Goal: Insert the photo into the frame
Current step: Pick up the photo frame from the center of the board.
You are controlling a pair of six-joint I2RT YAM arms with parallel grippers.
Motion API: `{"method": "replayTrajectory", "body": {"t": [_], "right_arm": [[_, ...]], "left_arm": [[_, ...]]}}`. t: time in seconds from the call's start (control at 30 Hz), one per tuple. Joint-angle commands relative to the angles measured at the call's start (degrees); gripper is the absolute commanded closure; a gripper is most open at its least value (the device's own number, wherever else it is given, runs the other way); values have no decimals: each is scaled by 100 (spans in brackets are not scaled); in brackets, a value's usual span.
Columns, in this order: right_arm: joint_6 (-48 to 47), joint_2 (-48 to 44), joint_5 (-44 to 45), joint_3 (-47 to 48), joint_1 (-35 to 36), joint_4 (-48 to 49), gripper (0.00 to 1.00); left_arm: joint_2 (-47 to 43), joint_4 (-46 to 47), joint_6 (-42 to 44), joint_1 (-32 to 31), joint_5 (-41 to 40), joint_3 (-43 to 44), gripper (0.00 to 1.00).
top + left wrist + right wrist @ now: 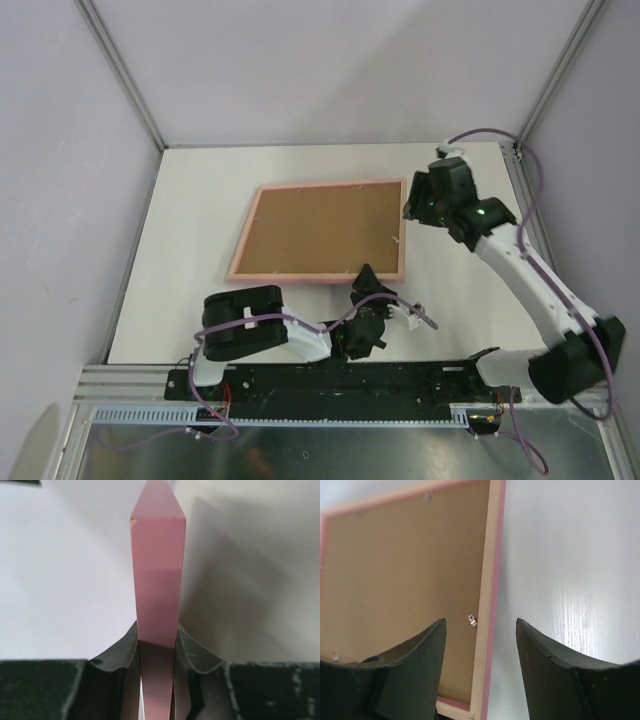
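The frame (330, 184) is held back-up above the white table, pink along its outer rim and pale wood on the back. A brown backing board (320, 230) fills it. The photo is out of view. My left gripper (366, 280) is shut on the frame's near edge, close to the right corner; in the left wrist view the pink edge (157, 580) runs up from between the pads (181, 645). My right gripper (410, 210) hangs open over the frame's right side. The wooden rail (487, 605) and a small metal tab (472, 620) lie between its fingers (427, 650).
Bare white tabletop (200, 220) surrounds the frame. Grey enclosure walls with metal posts (120, 70) close in the left, back and right. The arm bases sit on a black rail (330, 380) at the near edge.
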Motion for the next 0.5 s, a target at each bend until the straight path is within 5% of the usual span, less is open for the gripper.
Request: {"method": "replayTrajectory", "body": {"t": [0.0,0.27,0.47], "right_arm": [[124,-1109,950,350,-63,94,37],[224,-1899,1597,257,-513,148,36],[245,-1970,1221,42,-1073,178,36]], "left_arm": [[-1063,1142,645,139,-303,467,100],[-2047,1021,1055,239,23,1487,100],[-2612,119,372,239,231,2134,100]]}}
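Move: The left fingers already hold the photo frame by its near rail; the frame's middle lies about 12 cm ahead of that hand, 11 cm to its left and some 3 cm lower. The frame's near right corner is level with the hand and about 8 cm to its right. The open right gripper hangs over the right rail, whose middle is some 3 cm ahead and 12 cm below; from it the frame's middle lies about 20 cm left, 3 cm ahead and 13 cm down. Raise the left gripper nearly straight up, about 23 cm and fast, keeping its pinch on the frame's near rail and rolling some 35 degrees so the hand's right side comes up. Meanwhile swing the empty, still open right gripper up about 13 cm and right about 10 cm, away from the frame, tipping its fingers up and turning them clockwise. ##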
